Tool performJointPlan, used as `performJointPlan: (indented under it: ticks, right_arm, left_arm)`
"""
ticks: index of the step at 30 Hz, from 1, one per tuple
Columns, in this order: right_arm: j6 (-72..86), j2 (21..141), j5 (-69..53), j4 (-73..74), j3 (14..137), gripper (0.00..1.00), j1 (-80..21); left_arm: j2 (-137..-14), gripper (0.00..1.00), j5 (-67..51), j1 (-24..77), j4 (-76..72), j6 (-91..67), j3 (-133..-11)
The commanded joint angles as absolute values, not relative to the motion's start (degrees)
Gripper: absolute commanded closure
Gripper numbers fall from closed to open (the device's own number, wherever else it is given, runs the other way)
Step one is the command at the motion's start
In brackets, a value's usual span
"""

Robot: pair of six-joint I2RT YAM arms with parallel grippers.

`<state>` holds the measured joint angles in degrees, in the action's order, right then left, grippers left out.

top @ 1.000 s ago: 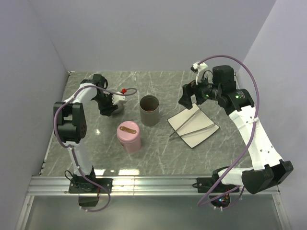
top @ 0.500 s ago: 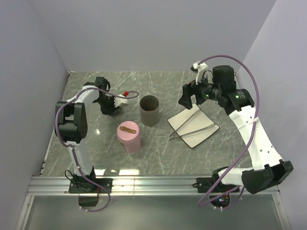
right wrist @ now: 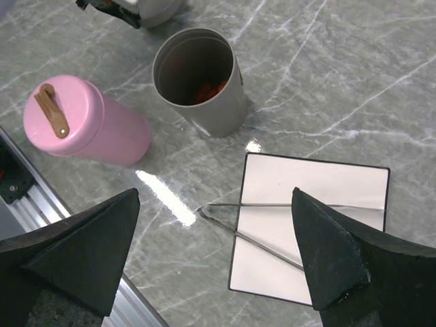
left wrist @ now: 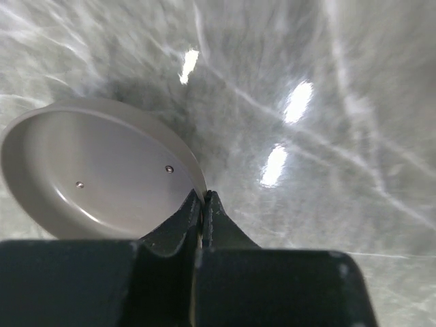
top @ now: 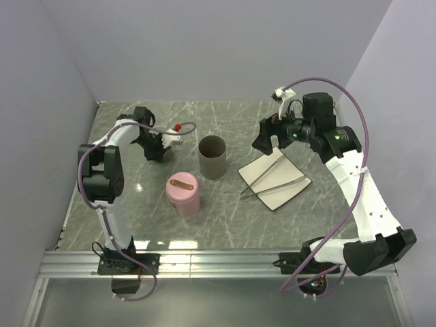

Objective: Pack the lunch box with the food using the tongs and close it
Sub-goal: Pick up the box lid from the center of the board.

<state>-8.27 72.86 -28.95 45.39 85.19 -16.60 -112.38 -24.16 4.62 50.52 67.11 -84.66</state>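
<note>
The lunch box is an open grey cylinder (top: 212,157) (right wrist: 199,82) standing mid-table, with orange-red food (right wrist: 212,89) showing inside it. Its grey lid (top: 172,138) (left wrist: 95,170) is pinched at the rim by my left gripper (top: 158,143) (left wrist: 204,199), which is shut on it. The lid's hollow underside faces the left wrist camera. The silver tongs (top: 272,174) (right wrist: 272,204) lie across the white plate (top: 279,194) (right wrist: 313,184), their joined end off its left edge. My right gripper (top: 261,142) (right wrist: 215,194) hangs wide open above the tongs, holding nothing.
A pink canister (top: 183,193) (right wrist: 82,122) with a brown strap on its top stands in front and to the left of the grey cylinder. Grey walls close in the left, back and right. A metal rail runs along the near edge.
My left gripper has closed on the lid's rim and shifted slightly with it. The right arm, tongs and plate have hardly moved.
</note>
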Motion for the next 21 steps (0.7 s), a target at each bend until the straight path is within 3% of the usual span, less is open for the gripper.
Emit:
performJointPlan:
  ticks: [1,6,10,17,21]
  right_arm:
    - [-6.4,72.3,-31.0,42.2,87.9,0.01,-16.0]
    - [-3.9,70.9,-33.7,36.3,86.8,0.01,-15.9]
    - [-2.3,70.6,-34.5,30.2,86.4,0.01,-15.8]
    - [-0.3,71.3,-34.6,24.4,88.1,0.0,-16.1]
    - [-0.1,66.7,-34.0,14.4,81.4,0.0,-16.5]
  left_arm:
    - [-110.4,1.0,-35.3,2.1,57.4,62.1,-94.3]
    - [-110.9,1.0,-50.2,-2.0,69.7,57.4,-112.7]
    - [-109.4,1.0,-55.7,-3.8,74.0,53.6,-120.6]
    - [-96.6,1.0,-67.9,-3.7,59.8,33.9,-114.7]
    - [-88.7,1.0,-80.0,-3.7,41.1,7.9,-104.5]
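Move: About 22 cm to the right of the left hand, and roughly 4 cm nearer the robot, stands the open grey box that the held grey lid belongs to, its middle some 3 cm higher than that hand. The closed pink box is around 12 cm right and 18 cm back; the white board lies about 46 cm right and 7 cm back. From the right hand, the grey box is roughly 16 cm left, 6 cm ahead and 23 cm down. Lifting the grey lid, its rim still pinched in the shut fingers, the left hand shoots up about 30 cm, bowing some 5 cm forward and then back, and drifting right late on. Its wrist swings nearly 50 degrees, so the fingers go from pointing down to pointing mostly right. The right hand, wide open and empty, rises about 8 cm with its fingers tipping up. ##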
